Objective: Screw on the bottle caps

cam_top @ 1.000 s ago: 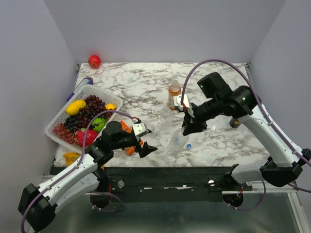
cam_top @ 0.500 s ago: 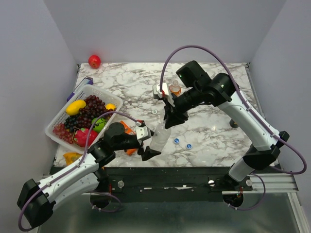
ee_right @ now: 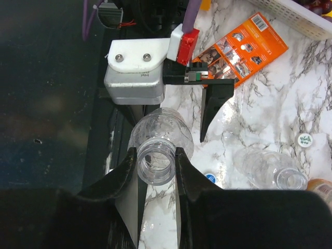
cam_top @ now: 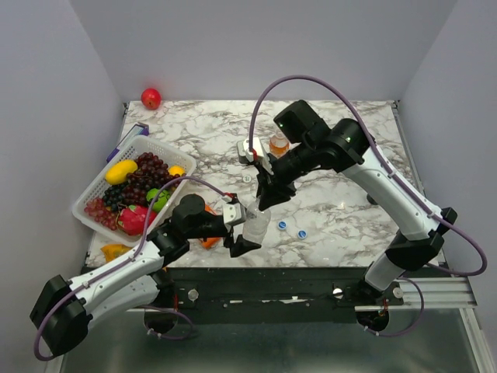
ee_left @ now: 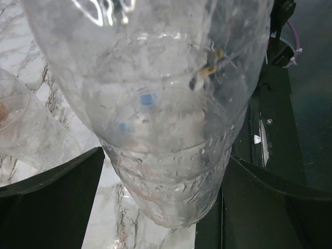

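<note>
My right gripper is shut on the neck of a clear, capless bottle and holds it upright near the table's front edge; the grip shows in the right wrist view. My left gripper is open, its fingers flanking the lower body of the held bottle. Two blue caps lie just right of it. A whitish cap lies further back. The orange bottle stands behind. A second clear bottle is open beside it.
A white basket of fruit stands at the left. A red apple sits in the far left corner. An orange packet lies by the left arm. A small dark can stands at the right. An orange fruit lies at the front left edge.
My right arm swung left, lifting the lying clear bottle by its neck and bringing it upright between my left gripper's fingers. The left gripper edged in around the bottle's base.
</note>
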`<action>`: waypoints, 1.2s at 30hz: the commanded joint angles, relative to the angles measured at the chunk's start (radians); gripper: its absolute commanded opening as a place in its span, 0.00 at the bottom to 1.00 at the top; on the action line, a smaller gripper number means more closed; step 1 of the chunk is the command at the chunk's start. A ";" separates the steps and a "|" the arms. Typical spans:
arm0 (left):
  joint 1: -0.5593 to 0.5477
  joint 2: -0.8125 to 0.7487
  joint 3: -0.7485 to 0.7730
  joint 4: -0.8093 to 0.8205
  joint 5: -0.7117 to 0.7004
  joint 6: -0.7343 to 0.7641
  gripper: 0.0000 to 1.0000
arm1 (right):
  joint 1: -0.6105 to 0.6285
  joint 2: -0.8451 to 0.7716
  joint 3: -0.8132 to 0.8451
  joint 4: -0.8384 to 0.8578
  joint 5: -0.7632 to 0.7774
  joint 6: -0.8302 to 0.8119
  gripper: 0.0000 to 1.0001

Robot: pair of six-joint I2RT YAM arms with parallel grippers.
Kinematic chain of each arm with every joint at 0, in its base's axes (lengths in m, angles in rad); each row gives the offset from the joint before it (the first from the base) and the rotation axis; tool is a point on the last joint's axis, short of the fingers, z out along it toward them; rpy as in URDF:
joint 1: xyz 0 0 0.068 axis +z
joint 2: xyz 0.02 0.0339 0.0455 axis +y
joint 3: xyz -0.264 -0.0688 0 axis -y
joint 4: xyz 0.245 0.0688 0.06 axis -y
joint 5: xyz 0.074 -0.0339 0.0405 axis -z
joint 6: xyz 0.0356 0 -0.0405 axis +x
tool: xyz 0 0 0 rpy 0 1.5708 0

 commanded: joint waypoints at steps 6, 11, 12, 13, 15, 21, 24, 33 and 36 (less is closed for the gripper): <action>-0.005 0.032 0.035 0.026 0.066 0.086 0.99 | 0.020 0.030 0.048 0.000 -0.036 0.022 0.01; -0.005 0.046 0.035 0.053 0.092 0.063 0.99 | 0.022 0.037 0.062 0.017 -0.005 0.020 0.01; -0.005 0.048 0.035 0.053 0.092 0.063 0.99 | 0.020 0.039 0.062 0.018 -0.007 0.022 0.01; -0.005 0.048 0.032 0.055 0.090 0.065 0.98 | 0.022 0.040 0.062 0.017 -0.007 0.020 0.01; -0.005 0.041 0.025 0.060 0.083 0.061 0.92 | 0.020 0.040 0.060 0.018 -0.005 0.022 0.01; -0.004 0.022 -0.005 0.102 0.046 0.014 0.65 | 0.026 0.043 0.037 0.015 0.007 0.020 0.06; -0.004 -0.009 -0.025 0.112 -0.003 -0.001 0.54 | 0.026 0.028 0.014 0.017 0.065 0.052 0.36; -0.005 -0.120 -0.123 0.061 -0.163 0.107 0.01 | 0.013 -0.329 -0.350 0.126 0.355 0.065 0.75; -0.004 -0.155 -0.159 0.093 -0.241 0.118 0.00 | 0.009 -0.413 -0.577 0.176 0.371 0.046 0.73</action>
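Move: The clear bottle hangs by its neck from the right fingers, its middle about 9 cm below that hand and 4 cm to its left. Its lower body stands between the left's open fingers, its middle some 6 cm above and 4 cm to the right of the left hand, level ahead. From the left hand, a blue cap lies roughly 11 cm ahead, 11 cm right and 14 cm below; another clear bottle stands 18 cm ahead, 6 cm right and 5 cm below. The clear bottle passes between the hands: the left fingers close about a third of their range onto its body while the right still pinches the neck and barely shifts. The right then opens wide, comes free and swings some 7–8 cm to the right, sinking about 4 cm. The left, keeping its hold, eases about 2 cm left and slightly forward, dipping at the end. ##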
